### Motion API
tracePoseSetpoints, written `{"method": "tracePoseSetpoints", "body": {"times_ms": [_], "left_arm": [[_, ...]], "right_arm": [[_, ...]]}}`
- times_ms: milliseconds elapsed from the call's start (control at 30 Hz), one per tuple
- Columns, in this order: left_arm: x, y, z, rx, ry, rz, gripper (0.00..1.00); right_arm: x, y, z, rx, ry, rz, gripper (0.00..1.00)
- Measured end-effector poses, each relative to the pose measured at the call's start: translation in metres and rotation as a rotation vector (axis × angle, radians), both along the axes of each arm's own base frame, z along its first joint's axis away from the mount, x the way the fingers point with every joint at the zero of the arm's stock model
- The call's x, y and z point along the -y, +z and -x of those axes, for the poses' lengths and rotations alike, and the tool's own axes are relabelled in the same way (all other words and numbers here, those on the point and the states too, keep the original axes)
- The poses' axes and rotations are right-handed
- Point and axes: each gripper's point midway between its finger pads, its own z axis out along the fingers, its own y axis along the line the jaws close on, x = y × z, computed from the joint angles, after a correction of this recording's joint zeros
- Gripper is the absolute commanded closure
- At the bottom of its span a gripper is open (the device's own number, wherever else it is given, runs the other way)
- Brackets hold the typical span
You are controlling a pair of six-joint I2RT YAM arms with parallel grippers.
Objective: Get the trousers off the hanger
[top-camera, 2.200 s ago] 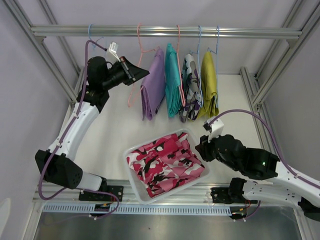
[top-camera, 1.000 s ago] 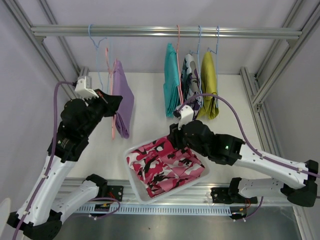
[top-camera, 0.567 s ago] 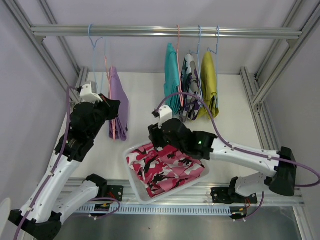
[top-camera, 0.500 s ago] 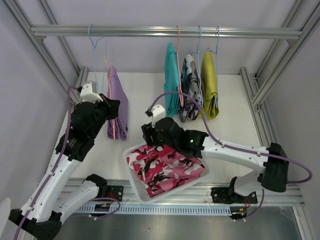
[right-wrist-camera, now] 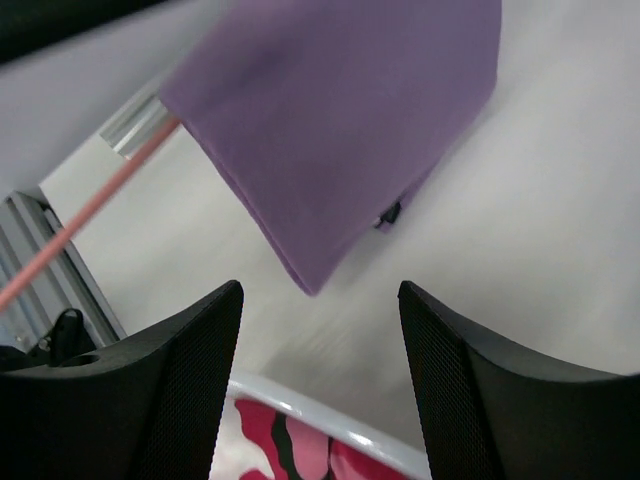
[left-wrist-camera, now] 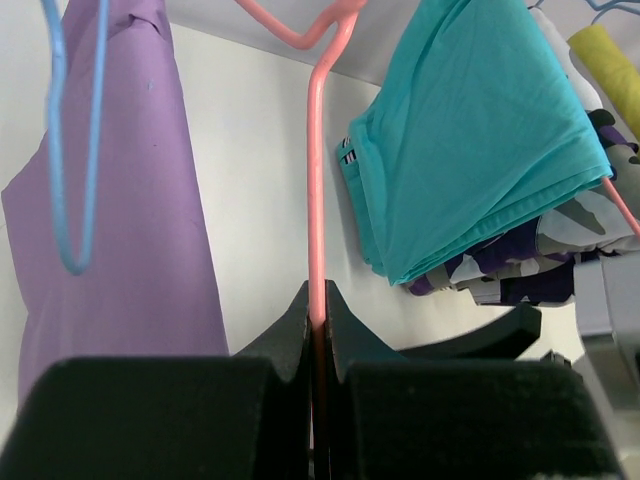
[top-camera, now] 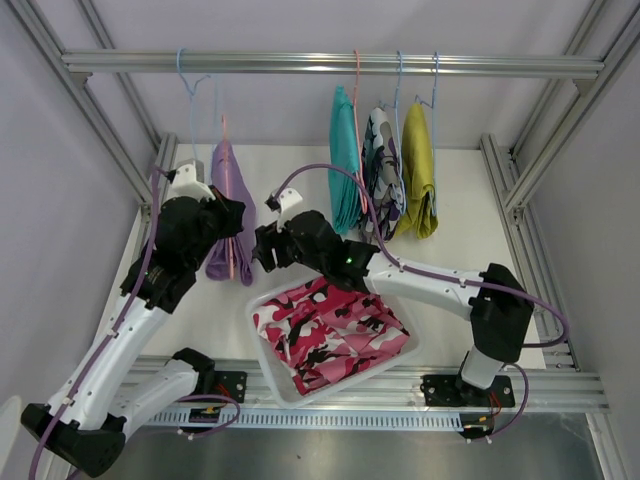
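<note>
The lilac trousers (top-camera: 228, 180) hang folded over a pink hanger (left-wrist-camera: 315, 180) that is off the rail. My left gripper (left-wrist-camera: 317, 305) is shut on the hanger's wire, just right of the lilac cloth (left-wrist-camera: 120, 230). My right gripper (top-camera: 262, 250) is open beside the lower end of the lilac trousers (right-wrist-camera: 340, 130). Its fingers (right-wrist-camera: 190, 390) stand wide apart below the cloth's corner and touch nothing. Teal trousers (top-camera: 345, 185), camouflage trousers (top-camera: 382, 185) and mustard trousers (top-camera: 418, 180) hang on the rail (top-camera: 320, 65). Red-and-white patterned trousers (top-camera: 335, 330) lie in a white tray (top-camera: 262, 300).
An empty blue hanger (top-camera: 190, 90) hangs on the rail at the left, close to the held hanger. The tray's rim (right-wrist-camera: 310, 410) lies directly under my right gripper. Frame posts run along both sides of the white table.
My right arm has swung left from over the tray to the lilac trousers, and its jaws have opened wider. My left arm has taken the hanger off the rail and carried it left.
</note>
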Motion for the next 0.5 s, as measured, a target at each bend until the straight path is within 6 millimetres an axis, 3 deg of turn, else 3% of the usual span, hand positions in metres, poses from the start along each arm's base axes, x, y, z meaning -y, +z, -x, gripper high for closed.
{"method": "tracePoseSetpoints", "body": {"times_ms": [233, 500], "left_arm": [[-0.002, -0.003, 0.001, -0.013, 0.003, -0.004, 0.99], [-0.007, -0.007, -0.004, -0.028, 0.010, 0.002, 0.99]], "right_arm": [[-0.027, 0.009, -0.010, -0.008, 0.090, -0.094, 0.32], [-0.047, -0.017, -0.011, -0.064, 0.179, -0.109, 0.33]]}}
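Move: The purple trousers hang on the pink hanger with their middle about 6 cm left of the right hand, 6 cm ahead and roughly level with it. The tray of red trousers lies some 14 cm to the right hand's right, 6 cm back and 18 cm below. The teal trousers hang about 15 cm right, 12 cm ahead and 3 cm higher. From the left hand, the purple trousers are 2 cm ahead, 2 cm left and about 9 cm below. The left hand keeps its pinch on the pink hanger's wire, almost still. The right hand, fingers still about two-thirds open, reaches some 5 cm left towards the hanging purple trousers, rising about a centimetre before sinking nearly 3 cm; its wrist turns roughly 10 degrees counter-clockwise. It comes close to the cloth; contact can't be seen. ##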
